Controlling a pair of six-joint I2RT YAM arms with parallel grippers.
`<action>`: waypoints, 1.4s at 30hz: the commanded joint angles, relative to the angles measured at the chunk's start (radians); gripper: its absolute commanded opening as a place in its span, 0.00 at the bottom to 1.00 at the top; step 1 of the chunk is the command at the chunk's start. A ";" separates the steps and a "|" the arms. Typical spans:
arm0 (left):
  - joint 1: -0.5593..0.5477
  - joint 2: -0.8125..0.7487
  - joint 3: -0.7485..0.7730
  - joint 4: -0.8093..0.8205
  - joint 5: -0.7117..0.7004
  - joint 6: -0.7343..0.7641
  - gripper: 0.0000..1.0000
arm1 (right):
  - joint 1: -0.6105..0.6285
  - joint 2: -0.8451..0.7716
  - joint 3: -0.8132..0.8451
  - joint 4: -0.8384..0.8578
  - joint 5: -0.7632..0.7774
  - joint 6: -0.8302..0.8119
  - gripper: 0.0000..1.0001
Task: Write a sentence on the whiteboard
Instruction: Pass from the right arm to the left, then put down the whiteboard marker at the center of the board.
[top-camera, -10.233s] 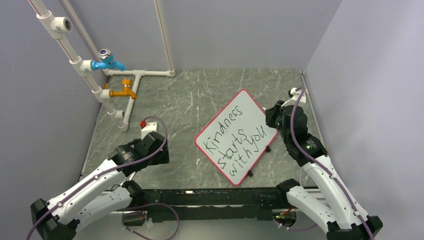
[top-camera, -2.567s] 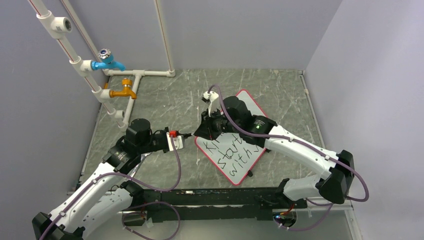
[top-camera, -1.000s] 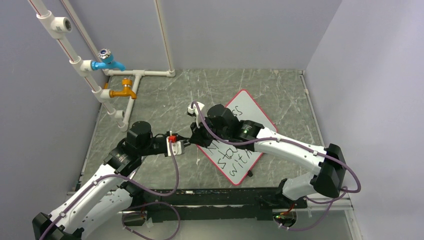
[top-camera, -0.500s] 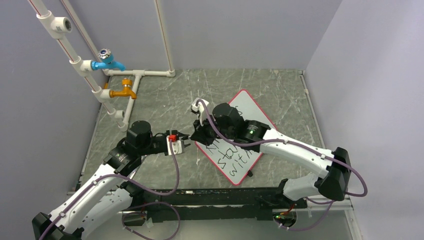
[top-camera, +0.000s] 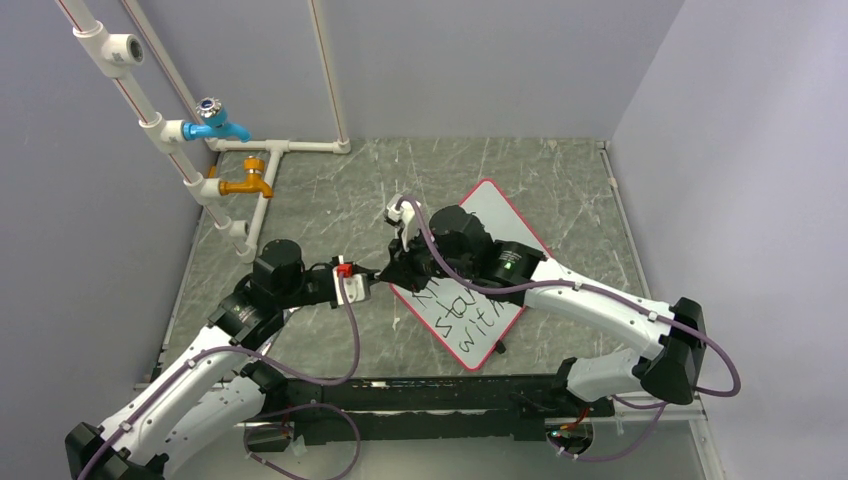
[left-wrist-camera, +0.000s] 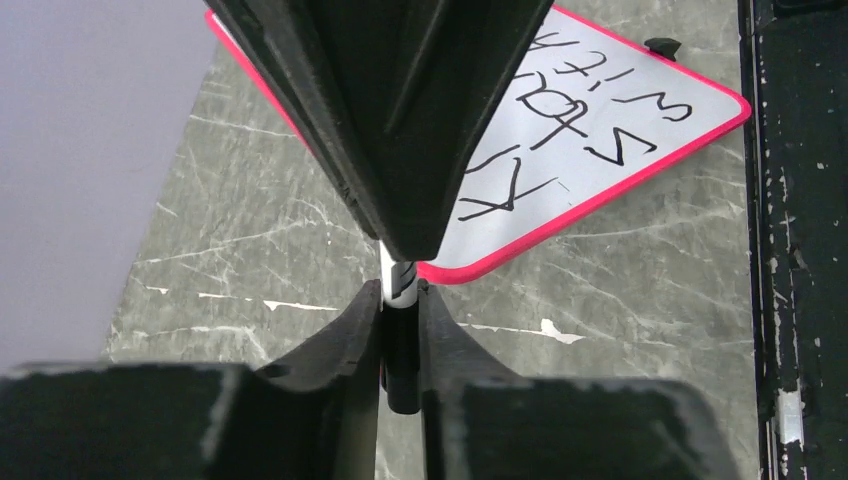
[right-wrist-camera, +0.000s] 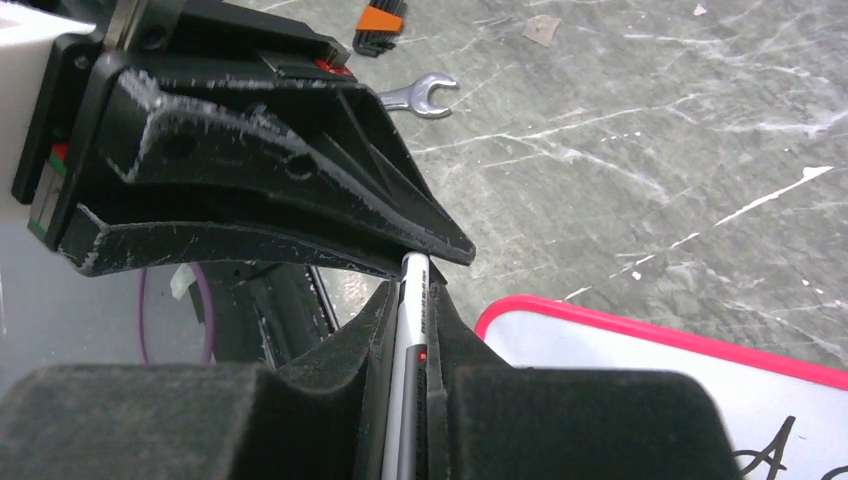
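Note:
The whiteboard (top-camera: 503, 214) lies tilted on the table, red-rimmed, with the right arm across it. Of the sentence (top-camera: 466, 306) only parts of the black letters show. My two grippers meet tip to tip just off the board's left corner. The right gripper (top-camera: 393, 274) is shut on a white marker (right-wrist-camera: 411, 335). The left gripper (top-camera: 368, 284) is shut on that marker's black cap end (left-wrist-camera: 402, 362), and the white barrel (left-wrist-camera: 400, 282) runs up into the right fingers (left-wrist-camera: 400, 130). The board (left-wrist-camera: 630, 105) and its letters (left-wrist-camera: 560, 130) show behind.
White pipes with a blue tap (top-camera: 214, 121) and an orange tap (top-camera: 248, 181) stand at the back left. A small wrench (right-wrist-camera: 418, 97) lies on the grey marbled table. Walls close in on three sides. A black clip (top-camera: 500, 348) sits at the board's near edge.
Ten seconds ago the arms were apart and the whole sentence showed. In the last second the right arm shifted slightly right, and the left gripper's open jaws closed on the marker's end.

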 joint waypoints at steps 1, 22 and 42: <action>-0.004 0.019 0.053 0.019 0.040 -0.011 0.07 | 0.004 0.007 0.013 0.065 0.005 0.023 0.00; -0.003 0.063 0.097 0.068 -0.190 -0.269 0.00 | 0.003 -0.272 -0.059 -0.017 0.566 0.149 0.88; -0.001 0.097 0.289 -0.196 -0.812 -0.776 0.00 | 0.002 -0.466 -0.142 -0.131 0.751 0.216 0.94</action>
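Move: Between the two hands hangs the marker, still gripped by the right: its middle lies about 4 cm to the right of the left hand and 1 cm above it, its black end already between the left fingers. From the right hand, the middle is level and roughly 1 cm right. The whiteboard's middle is some 17 cm right of the left hand, 7 cm ahead and 20 cm below; the wrench lies about 22 cm left and 2 cm back, also 20 cm down. Closing on the marker's black end, the left fingers take their grip before the right ones open wide and let go. The right hand then backs off about 15 cm to the right over the whiteboard, rising some 6 cm and turning clockwise; the left carries the marker forward, left and up, swinging some 40 degrees counter-clockwise. ##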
